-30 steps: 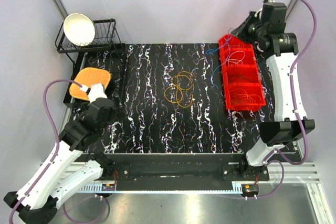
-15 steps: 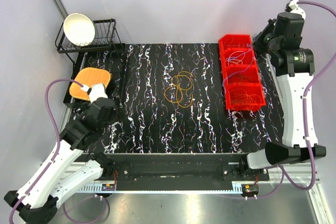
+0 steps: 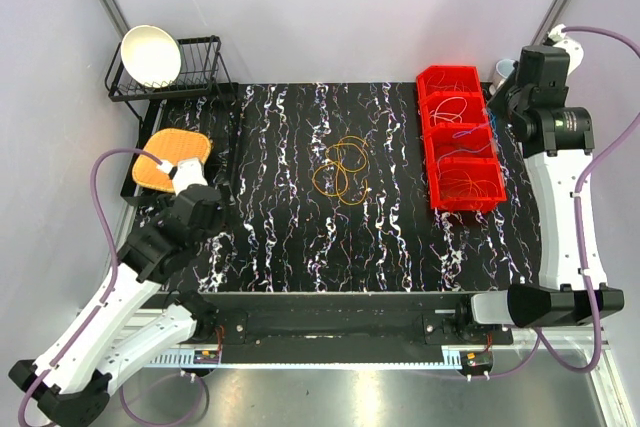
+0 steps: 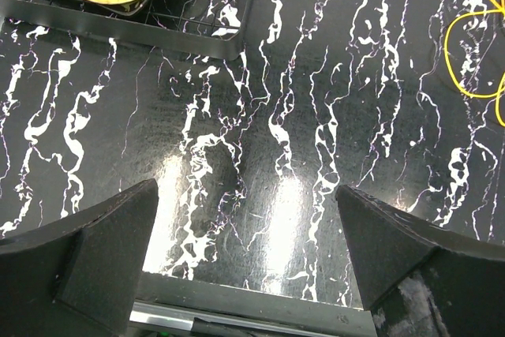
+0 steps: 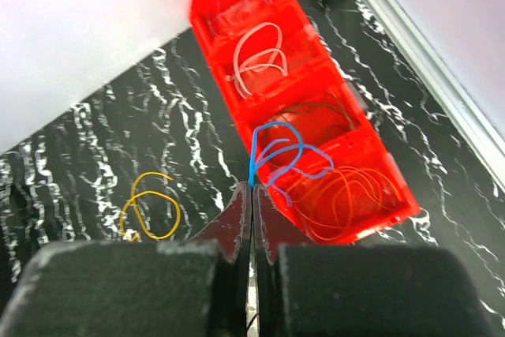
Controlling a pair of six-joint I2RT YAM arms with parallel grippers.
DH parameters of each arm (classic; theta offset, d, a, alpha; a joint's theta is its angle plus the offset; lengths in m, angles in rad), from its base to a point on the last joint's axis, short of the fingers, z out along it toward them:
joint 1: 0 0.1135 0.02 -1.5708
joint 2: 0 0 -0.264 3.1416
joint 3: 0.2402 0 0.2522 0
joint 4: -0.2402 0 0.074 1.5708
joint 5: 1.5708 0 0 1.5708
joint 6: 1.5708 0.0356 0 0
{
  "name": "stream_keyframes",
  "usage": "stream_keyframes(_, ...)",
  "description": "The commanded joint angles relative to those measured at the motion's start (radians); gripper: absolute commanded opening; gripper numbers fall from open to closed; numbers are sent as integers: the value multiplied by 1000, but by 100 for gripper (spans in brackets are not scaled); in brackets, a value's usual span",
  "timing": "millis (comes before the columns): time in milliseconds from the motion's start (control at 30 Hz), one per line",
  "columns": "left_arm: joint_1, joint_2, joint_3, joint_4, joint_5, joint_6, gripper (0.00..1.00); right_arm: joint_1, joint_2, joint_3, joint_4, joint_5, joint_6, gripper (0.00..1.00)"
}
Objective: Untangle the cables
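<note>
Yellow and orange cables lie in loose loops on the middle of the black marbled mat; they also show in the right wrist view and at the edge of the left wrist view. My right gripper is shut on a blue cable and holds its loops above the red bin; from the top the gripper is at the bin's right side. The bin holds a white cable and orange cables. My left gripper is open and empty over the mat's left part.
A black wire rack with a white bowl stands at the back left. An orange woven pad lies on a black tray at the left edge. A small white cup stands just right of the bin's far end.
My right arm has swung right and nearer, carrying the blue cable from the bin's far left corner to above the bin. The left arm has barely moved.
</note>
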Motion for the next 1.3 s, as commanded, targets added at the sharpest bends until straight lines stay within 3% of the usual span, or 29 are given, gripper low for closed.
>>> stream_keyframes(0,3,25,9,33,2,22,99,-14,-50,-29,16,78,-9,0)
stream_keyframes(333,3,41,9,35,10,25,99,-23,-98,-150,13,107,23,0)
stream_keyframes(533,2,42,8,38,14,28,99,-26,-113,-302,31,23,78,0)
stream_keyframes(833,2,41,8,38,13,28,99,-26,-82,-405,72,-17,107,0)
stream_keyframes(1267,2,38,6,41,19,32,99,-28,-21,-502,126,105,169,0)
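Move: My right hand holds the bunched blue cable high over the red bin; the front compartment, with orange cable in it, lies about 35 cm below, some 2 cm ahead and 4 cm to the right. The second compartment sits roughly 11 cm beyond that one, and the yellow cable on the table is about 24 cm left and 8 cm ahead of my right hand. From my left hand the front compartment is around 54 cm right, 19 cm ahead and 17 cm lower. I lower the blue cable with my right hand towards the red bin's front compartment, easing back and slightly right at first, then sinking almost straight and faster, about 17 cm down and 3 cm back in all. My wrist tips some 20 degrees further down on the way, and my shut fingers keep their pinch on the cable. ##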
